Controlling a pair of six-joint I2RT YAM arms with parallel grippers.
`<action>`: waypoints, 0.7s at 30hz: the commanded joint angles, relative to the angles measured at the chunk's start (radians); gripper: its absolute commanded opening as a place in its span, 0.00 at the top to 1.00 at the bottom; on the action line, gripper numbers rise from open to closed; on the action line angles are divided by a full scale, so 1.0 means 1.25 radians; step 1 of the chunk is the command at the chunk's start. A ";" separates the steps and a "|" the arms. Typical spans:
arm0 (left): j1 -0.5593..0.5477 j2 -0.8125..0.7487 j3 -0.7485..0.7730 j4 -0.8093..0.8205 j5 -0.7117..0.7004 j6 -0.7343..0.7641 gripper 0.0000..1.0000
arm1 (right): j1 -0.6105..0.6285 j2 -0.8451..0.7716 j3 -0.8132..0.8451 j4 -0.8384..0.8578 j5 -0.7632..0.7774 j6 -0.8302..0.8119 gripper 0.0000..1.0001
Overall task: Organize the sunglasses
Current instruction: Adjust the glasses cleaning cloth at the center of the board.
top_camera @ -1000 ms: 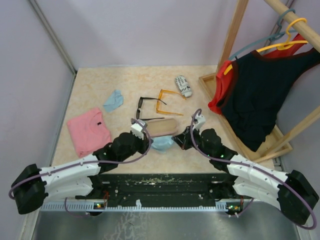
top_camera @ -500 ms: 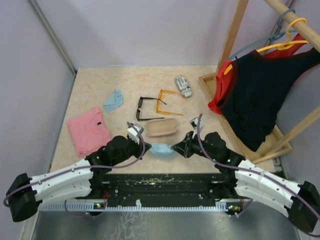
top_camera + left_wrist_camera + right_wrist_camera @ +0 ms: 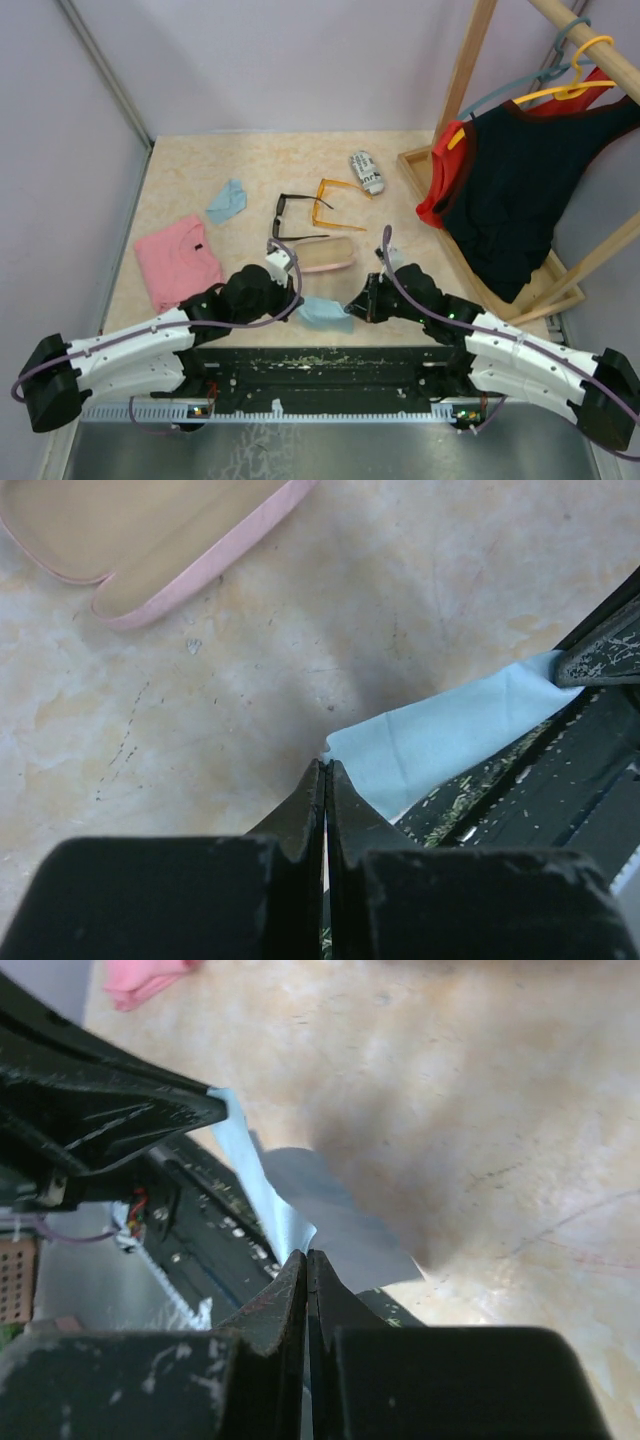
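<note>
The black sunglasses and the orange sunglasses lie side by side mid-table, arms unfolded, untouched. Nearer me, a small light-blue cloth is stretched between both grippers at the table's front edge. My left gripper is shut on its left corner; my right gripper is shut on its right edge. The cloth hangs over the table, short of the black base rail. An open pink case lies just beyond the cloth.
A black-and-white printed case sits behind the orange pair. A second blue cloth and a folded pink garment lie at left. A wooden clothes rack with a black and red garment stands at right.
Both grippers have drawn back toward the near edge and lowered, carrying the blue cloth away from the pink case; it now spans between them near the table's front edge.
</note>
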 commanded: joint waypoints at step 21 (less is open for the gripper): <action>0.005 0.248 -0.060 0.365 -0.180 0.098 0.99 | -0.095 0.257 -0.098 0.500 0.201 -0.139 1.00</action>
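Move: Both hands hold the cleaning cloth by its upper corners. The spot of table where it is to lie is some 7 cm below them, about 8 cm to the left hand's right and 2 cm back, and about 7 cm to the right hand's left, level with it. From the left hand, the open pink case stands about 12 cm ahead and 8 cm right; the black sunglasses lie some 23 cm straight ahead. Both hands keep the cloth's corners pinched in their shut fingers, first dipping quickly towards the table, then sweeping forward towards the case. The left goes about 5 cm forward and 3.5 down; the right goes farther, some 8.5 forward and 5 down, turning about 15 degrees clockwise. The cloth is drawn along between them. ##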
